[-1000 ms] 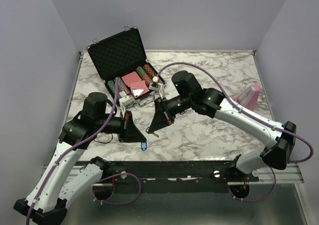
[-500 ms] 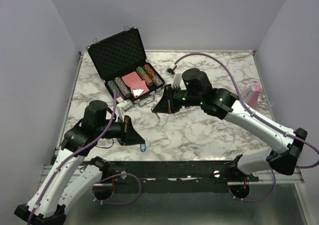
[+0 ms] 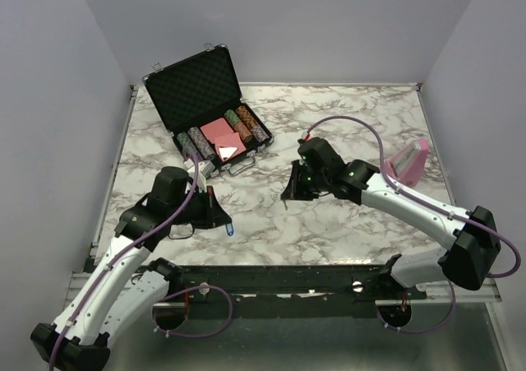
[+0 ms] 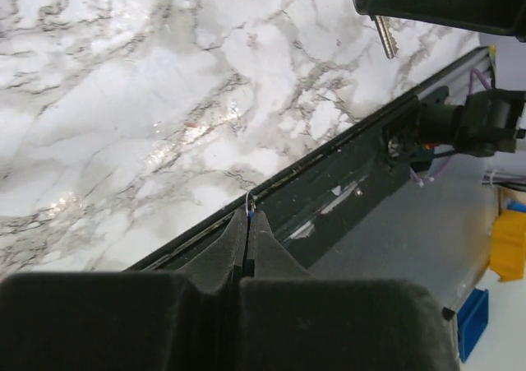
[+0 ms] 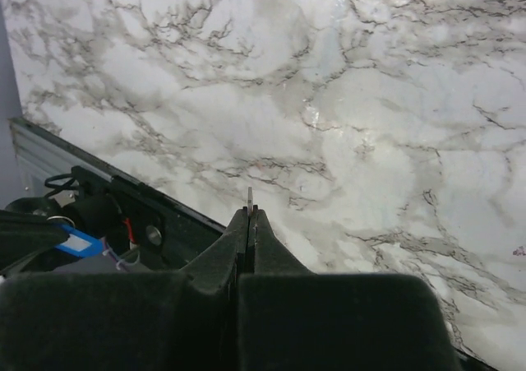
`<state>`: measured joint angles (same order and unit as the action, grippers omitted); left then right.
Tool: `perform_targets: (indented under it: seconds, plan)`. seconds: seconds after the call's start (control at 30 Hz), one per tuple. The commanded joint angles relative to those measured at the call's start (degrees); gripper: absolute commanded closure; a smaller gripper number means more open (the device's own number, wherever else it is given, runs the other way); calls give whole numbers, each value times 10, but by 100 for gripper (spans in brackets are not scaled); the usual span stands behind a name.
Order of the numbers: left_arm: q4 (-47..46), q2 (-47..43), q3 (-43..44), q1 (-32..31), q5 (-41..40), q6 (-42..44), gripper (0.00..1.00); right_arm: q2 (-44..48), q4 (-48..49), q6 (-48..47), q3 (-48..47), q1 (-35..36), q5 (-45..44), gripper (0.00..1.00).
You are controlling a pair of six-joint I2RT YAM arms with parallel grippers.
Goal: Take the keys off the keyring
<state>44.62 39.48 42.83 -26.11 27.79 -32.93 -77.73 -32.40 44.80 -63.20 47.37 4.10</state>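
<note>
My left gripper [image 3: 223, 220] is shut on a thin wire keyring [image 4: 248, 204] with a bright blue piece [image 3: 230, 230] hanging below it, near the table's front edge. In the left wrist view the jaws [image 4: 248, 215] are pressed together, with only the ring's loop and a speck of blue showing at the tips. My right gripper [image 3: 285, 197] is shut on one small silvery key [image 4: 385, 35] and holds it above the marble, apart from the ring. In the right wrist view [image 5: 250, 211] the key's edge [image 5: 250, 195] sticks out of the tips. Other keys are hidden.
An open black case [image 3: 194, 87] with poker chips and red cards stands at the back left. A pink object [image 3: 408, 160] lies at the right edge. The black front rail [image 4: 353, 161] runs just below my left gripper.
My right gripper has swung right and away from the left gripper, carrying the key. My left gripper has shifted slightly back with the ring and blue piece.
</note>
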Motion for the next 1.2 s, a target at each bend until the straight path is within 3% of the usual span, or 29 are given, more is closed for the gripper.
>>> perform_targets:
  seconds: [0.0, 0.37, 0.5, 0.53, 0.6, 0.67, 0.9, 1.17]
  plan:
    - [5, -18, -5, -1, -70, 8, 100, -26, 1, -4, 2, -12, -39, 99]
    - [23, -100, -26, -1, -126, 14, 100, -134, -6, -61, -59, -51, -74, 97]
    - [21, -109, -28, -1, -122, 17, 100, -153, -11, -59, -75, -52, -62, 64]
    - [20, -109, -29, -1, -121, 17, 100, -153, -6, -59, -72, -52, -57, 50]
    - [20, -110, -30, -1, -122, 17, 100, -149, 1, -56, -69, -52, -47, 31]
    - [20, -107, -31, -1, -123, 16, 100, -147, 1, -54, -67, -53, -45, 21]
    - [20, -96, -30, -1, -121, 15, 100, -124, 29, -40, -16, -52, -71, 14]
    - [20, -100, -31, -2, -140, 9, 100, -52, 205, -17, 172, -52, -174, 14]
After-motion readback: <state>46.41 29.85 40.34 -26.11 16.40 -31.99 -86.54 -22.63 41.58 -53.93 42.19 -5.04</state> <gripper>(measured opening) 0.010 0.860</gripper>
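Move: The right hand still pinches the separated key. The bare marble where it is to be left lies about 7 cm ahead, 3 cm to the left and roughly 15 cm below. From that hand, the blue-tagged keyring is about 10 cm back, 16 cm left and level, and the chip case about 30 cm ahead, 24 cm left and 13 cm below. From the left hand, the spot is about 15 cm ahead, 15 cm right and 16 cm below. Down and forward together, about 6 cm each, the right hand carries the key towards the bare marble, stops, opens its fingers wide and lets go of it, then sinks some 4 cm more while drawing off to the right and slightly back. The left hand eases about 3 cm left, away from the spot, still pinching the keyring. ##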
